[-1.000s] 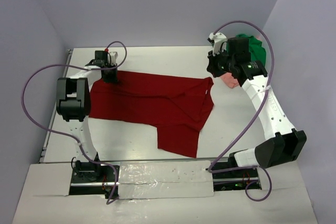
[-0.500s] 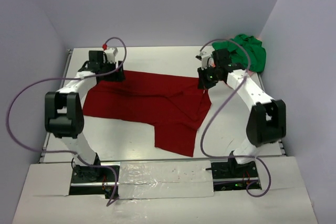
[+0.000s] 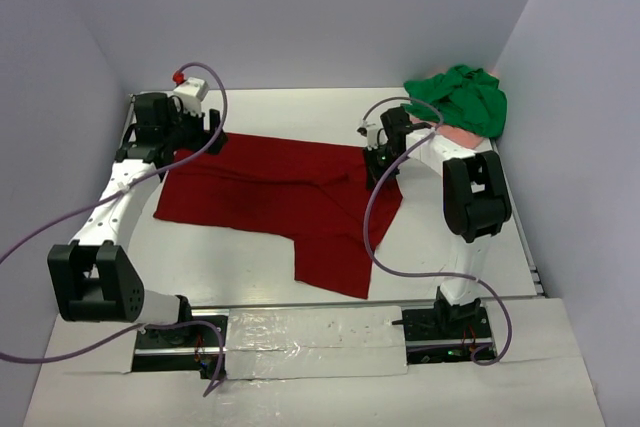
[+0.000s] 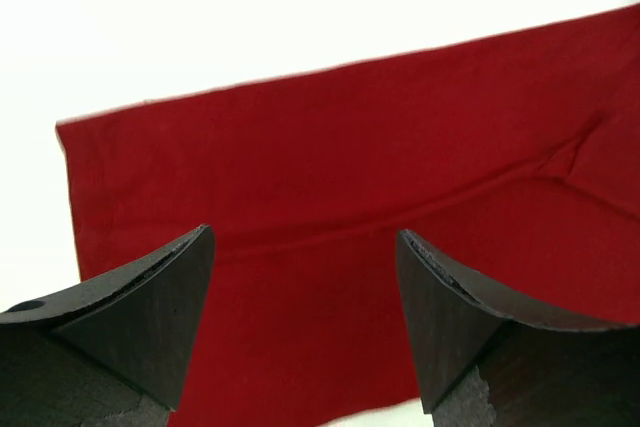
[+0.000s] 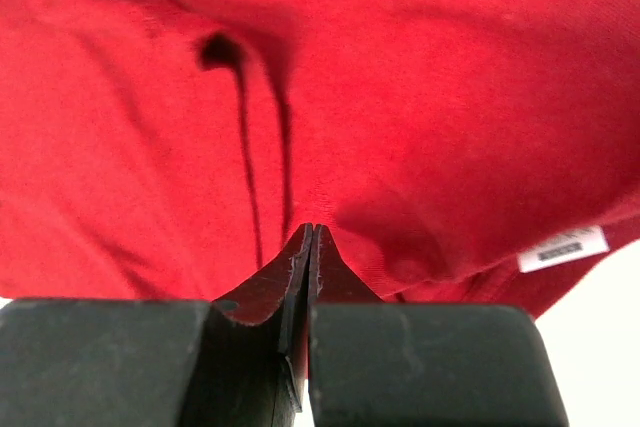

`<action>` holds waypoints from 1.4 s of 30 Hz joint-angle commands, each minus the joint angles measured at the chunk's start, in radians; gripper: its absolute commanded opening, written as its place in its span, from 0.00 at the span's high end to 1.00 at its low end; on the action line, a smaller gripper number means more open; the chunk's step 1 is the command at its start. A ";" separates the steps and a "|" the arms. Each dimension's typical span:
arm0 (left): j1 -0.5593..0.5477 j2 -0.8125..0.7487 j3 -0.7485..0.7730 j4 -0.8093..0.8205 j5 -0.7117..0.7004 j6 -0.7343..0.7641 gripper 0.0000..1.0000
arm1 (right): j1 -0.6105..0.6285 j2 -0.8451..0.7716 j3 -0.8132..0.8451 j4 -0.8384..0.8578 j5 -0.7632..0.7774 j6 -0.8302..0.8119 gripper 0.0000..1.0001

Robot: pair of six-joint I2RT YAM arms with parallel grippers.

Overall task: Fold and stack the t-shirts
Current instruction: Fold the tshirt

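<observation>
The dark red t-shirt [image 3: 290,197] lies spread on the white table, its lower part folded toward the front. My left gripper [image 3: 208,137] is open over the shirt's far left corner; in the left wrist view the gripper [image 4: 305,237] hangs above the red cloth [image 4: 350,177], holding nothing. My right gripper [image 3: 377,162] is at the shirt's far right edge. In the right wrist view it [image 5: 311,230] is shut, tips against the bunched red cloth [image 5: 400,67]; no cloth shows between the jaws. The green t-shirt [image 3: 465,97] lies crumpled on the pink one [image 3: 468,135] at the back right.
A white tag [image 5: 563,247] shows at the red shirt's edge beside my right gripper. Purple cables loop from both arms. Walls close in the table on three sides. A taped strip [image 3: 315,332] runs along the near edge between the arm bases.
My right gripper has moved from beside the green shirt down to the red shirt's right edge. My left arm has swung back left. The shirt's right edge has shifted left.
</observation>
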 commanded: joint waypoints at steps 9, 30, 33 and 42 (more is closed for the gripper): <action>0.100 -0.128 -0.028 -0.106 -0.005 0.017 0.18 | 0.032 0.024 0.148 0.044 0.339 0.024 1.00; 0.111 -0.088 -0.009 -0.271 0.015 0.059 0.19 | 0.003 0.328 0.478 -0.357 0.238 0.004 1.00; 0.112 -0.085 -0.019 -0.260 0.011 0.057 0.19 | -0.006 0.294 0.469 -0.289 0.353 0.013 1.00; 0.114 -0.120 -0.038 -0.243 -0.023 0.057 0.19 | -0.009 0.208 0.476 -0.079 0.616 -0.002 1.00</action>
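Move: The red shirt's far-right corner lies about 8 cm ahead of my right hand and 8 cm to its right, some 3 cm lower; its white tag is roughly 5 cm to my right hand's right, level with it. The pink shirt is about 24 cm right of that hand and 12 cm ahead. From my raised left hand, the red shirt's near-left corner is some 10 cm back, 18 cm left and 20 cm down; its far-left corner is 11 cm ahead and 12 cm left. With fingers still shut, I lift my right hand slightly and carry it about 8 cm forward over the shirt, bring it down and back a little, then sweep it low, forward and right, towards the far-right corner, rolling the fingers some 25 degrees to point straight down onto the cloth. My open left hand shifts about 5 cm back and left, sinking and tipping down slightly towards the near-left corner. ##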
